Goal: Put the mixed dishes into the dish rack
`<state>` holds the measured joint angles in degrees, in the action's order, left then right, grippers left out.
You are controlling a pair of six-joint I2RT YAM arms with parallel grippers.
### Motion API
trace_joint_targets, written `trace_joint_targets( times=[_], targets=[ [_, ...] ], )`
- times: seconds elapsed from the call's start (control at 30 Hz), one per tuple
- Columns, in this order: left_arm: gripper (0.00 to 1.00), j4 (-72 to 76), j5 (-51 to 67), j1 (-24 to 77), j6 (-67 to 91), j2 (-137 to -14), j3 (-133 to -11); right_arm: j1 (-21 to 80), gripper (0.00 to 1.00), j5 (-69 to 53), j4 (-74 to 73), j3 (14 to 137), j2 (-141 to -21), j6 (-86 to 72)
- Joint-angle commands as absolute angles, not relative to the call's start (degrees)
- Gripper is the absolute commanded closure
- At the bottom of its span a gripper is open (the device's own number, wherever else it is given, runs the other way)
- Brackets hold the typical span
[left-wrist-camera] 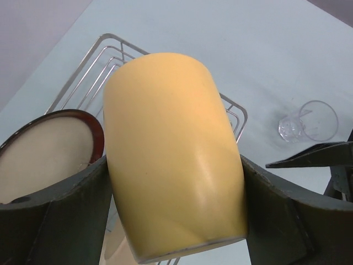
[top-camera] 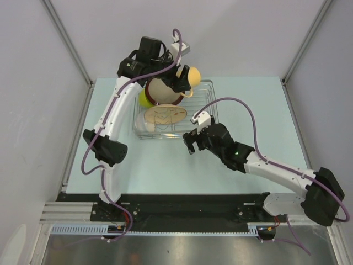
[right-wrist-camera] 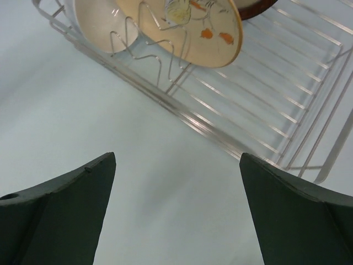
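My left gripper [left-wrist-camera: 174,160] is shut on the pale yellow mug [left-wrist-camera: 171,154], holding it by its sides above the far part of the dish rack [top-camera: 208,88]. In the rack stand the dark-red-rimmed plate [top-camera: 162,91], the leafy-pattern plate [top-camera: 165,115] and the white bowl [top-camera: 144,124]. The lime-green bowl [top-camera: 145,99] shows at the rack's left side. A small clear glass [left-wrist-camera: 309,121] lies on its side on the table outside the rack. My right gripper [top-camera: 190,142] hangs open and empty over the table just before the rack's near edge [right-wrist-camera: 182,110].
The pale blue table [top-camera: 165,165] is walled by grey panels on the left, right and back. The right arm [top-camera: 265,163] stretches across the table's near right part. The left arm [top-camera: 118,110] rises along the rack's left side.
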<state>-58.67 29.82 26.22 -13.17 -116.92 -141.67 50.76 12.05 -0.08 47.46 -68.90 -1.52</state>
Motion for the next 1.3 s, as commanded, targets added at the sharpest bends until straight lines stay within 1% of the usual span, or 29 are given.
trace_joint_targets(
  times=[0.0,0.17,0.33,0.57,0.67,0.87,1.03,1.27],
  targets=[
    [1.00,-54.49,31.20,27.51,-15.03,-115.49,-140.02,49.40,0.00,16.71,10.00,51.94,-72.76,8.34],
    [1.00,-53.09,31.20,27.51,-15.47,-112.42,-133.87,46.94,0.00,11.17,13.35,56.06,-81.38,9.14],
    [1.00,-53.17,30.24,27.51,-15.82,-110.66,-131.75,44.74,0.00,5.37,13.71,59.67,-87.44,5.90],
    [1.00,-52.38,29.71,27.60,-15.91,-108.81,-129.02,44.91,0.00,7.91,15.03,60.47,-91.58,1.23],
    [1.00,-52.47,29.27,27.60,-15.82,-108.20,-128.24,45.26,0.00,11.42,14.94,60.47,-93.25,-0.08],
    [1.00,-50.54,28.13,27.51,-16.17,-105.21,-123.84,46.58,0.00,11.34,15.29,60.56,-97.03,-2.20],
    [1.00,-50.89,26.81,27.60,-16.79,-104.24,-123.49,47.02,0.00,10.29,12.14,60.56,-98.35,-3.95],
    [1.00,-50.36,25.14,27.51,-17.05,-103.80,-123.05,49.39,0.06,8.18,6.07,60.29,-97.39,-5.89]
  ],
)
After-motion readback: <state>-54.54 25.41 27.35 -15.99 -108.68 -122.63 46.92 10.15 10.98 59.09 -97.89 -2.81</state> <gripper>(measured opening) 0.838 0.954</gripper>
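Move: Held in the left hand, the yellow mug is above the rack; its empty right half lies roughly 11 cm ahead of that hand, 4 cm right and 27 cm below, with the brown-rimmed plate about 11 cm ahead, 9 cm left and 18 cm below. From the open right hand, the nearest bare stretch of the rack's front rail is some 8 cm ahead, 5 cm left and 11 cm below. The patterned plate stands about 18 cm ahead and 10 cm left of the right hand, the white bowl 15 cm ahead and 19 cm left, both roughly 10 cm below. Reaching forward about 8 cm and left some 5 cm, the wide-open right hand then sinks roughly 8 cm to the rack's front rail; contact can't be seen. The left hand keeps hold of the mug and dips about 7 cm towards the rack's empty right half, tipping slightly, then eases back up 2 cm. ##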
